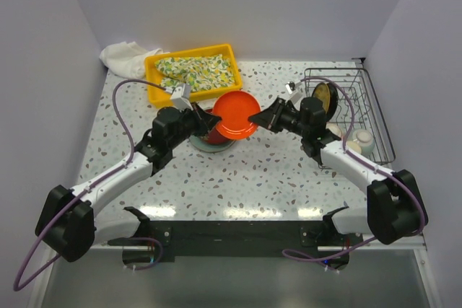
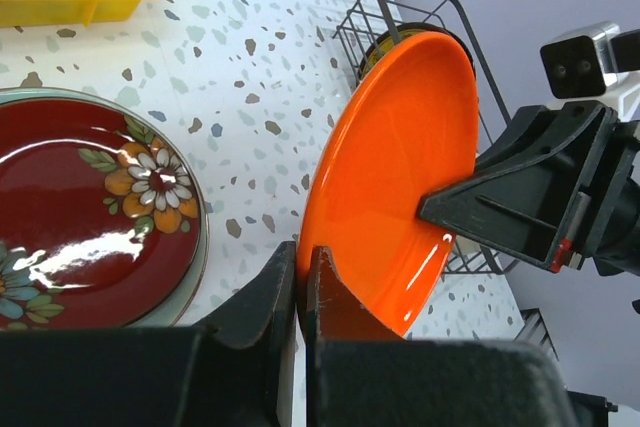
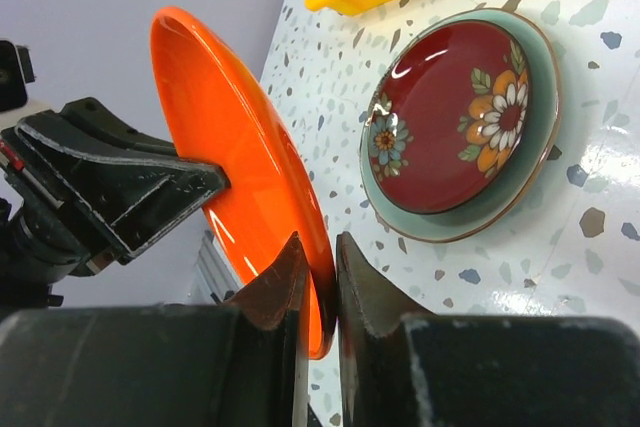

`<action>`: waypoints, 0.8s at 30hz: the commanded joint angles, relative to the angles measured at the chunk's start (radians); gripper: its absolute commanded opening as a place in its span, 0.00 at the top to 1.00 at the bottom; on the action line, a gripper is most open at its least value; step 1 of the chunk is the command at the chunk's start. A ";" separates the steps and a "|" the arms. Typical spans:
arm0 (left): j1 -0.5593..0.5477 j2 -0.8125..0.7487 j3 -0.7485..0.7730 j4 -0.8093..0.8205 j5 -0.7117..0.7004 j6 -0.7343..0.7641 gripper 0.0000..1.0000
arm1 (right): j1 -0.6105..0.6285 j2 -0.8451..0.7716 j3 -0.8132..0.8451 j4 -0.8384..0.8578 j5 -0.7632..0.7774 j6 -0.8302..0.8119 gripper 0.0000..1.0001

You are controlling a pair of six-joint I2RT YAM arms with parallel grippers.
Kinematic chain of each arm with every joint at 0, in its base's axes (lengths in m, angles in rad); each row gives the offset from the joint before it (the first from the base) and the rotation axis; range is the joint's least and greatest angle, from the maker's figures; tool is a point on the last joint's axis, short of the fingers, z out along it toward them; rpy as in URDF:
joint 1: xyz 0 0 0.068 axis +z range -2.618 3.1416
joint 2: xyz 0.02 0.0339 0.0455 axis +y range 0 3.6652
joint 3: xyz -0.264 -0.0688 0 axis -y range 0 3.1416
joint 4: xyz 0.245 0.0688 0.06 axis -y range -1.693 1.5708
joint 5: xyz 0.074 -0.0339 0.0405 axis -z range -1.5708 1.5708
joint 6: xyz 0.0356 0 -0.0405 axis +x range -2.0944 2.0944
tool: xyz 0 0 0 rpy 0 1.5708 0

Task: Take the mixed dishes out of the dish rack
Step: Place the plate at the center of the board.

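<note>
An orange plate (image 1: 235,113) is held roughly flat, face up, above the middle of the table, with a gripper at each side. My left gripper (image 1: 214,119) is shut on its left rim (image 2: 303,267), and my right gripper (image 1: 258,118) is letting go of the opposite rim (image 3: 320,257). Below the plate, a red floral plate (image 2: 90,212) lies stacked on a pale green-blue plate (image 3: 540,147). The dish rack (image 1: 377,110) stands at the right. It holds a brown-yellow patterned plate (image 1: 323,97) upright and small pale cups (image 1: 364,138).
A yellow tray (image 1: 153,70) with a floral cloth (image 1: 196,71) sits at the back left, with a white cloth (image 1: 121,54) behind it. Grey walls close in the left, back and right sides.
</note>
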 commanded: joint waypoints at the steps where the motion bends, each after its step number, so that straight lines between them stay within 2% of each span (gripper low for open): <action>1: -0.008 0.006 -0.015 0.061 -0.016 0.033 1.00 | 0.019 -0.025 -0.001 0.025 0.007 -0.006 0.65; 3: -0.007 0.005 -0.013 0.055 -0.022 0.039 1.00 | 0.019 -0.041 -0.001 -0.024 0.054 -0.038 0.48; 4: -0.004 0.005 -0.012 0.048 -0.033 0.040 1.00 | 0.019 -0.050 -0.001 -0.045 0.073 -0.052 0.36; 6: -0.001 0.005 -0.007 0.038 -0.042 0.053 1.00 | 0.019 -0.081 0.005 -0.117 0.135 -0.106 0.25; 7: 0.010 0.006 -0.006 0.032 -0.051 0.057 1.00 | 0.019 -0.093 0.008 -0.145 0.157 -0.127 0.17; 8: 0.018 0.006 -0.004 0.027 -0.054 0.062 1.00 | 0.019 -0.113 0.019 -0.204 0.181 -0.149 0.13; 10: 0.050 0.012 -0.003 0.013 -0.060 0.065 1.00 | 0.017 -0.136 0.030 -0.258 0.246 -0.213 0.09; 14: 0.116 0.066 0.034 -0.048 -0.051 0.051 1.00 | 0.017 -0.182 0.053 -0.366 0.326 -0.314 0.07; 24: 0.211 0.259 0.138 -0.156 0.003 0.050 1.00 | 0.019 -0.252 0.071 -0.476 0.421 -0.405 0.07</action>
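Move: Both hands grip the orange plate by opposite edges. The stack, a red plate on a sage one, lies about 4 cm ahead of the left hand, level sideways and some 16 cm below; the yellow bin is roughly 27 cm ahead of that hand, 10 cm left and 17 cm below. From the right hand the stack is about 5 cm ahead, 16 cm left and 16 cm below. Right hand lets go, retreating rightward; left lowers the pinched plate 9 cm, leftward and forward, towards the stack. ##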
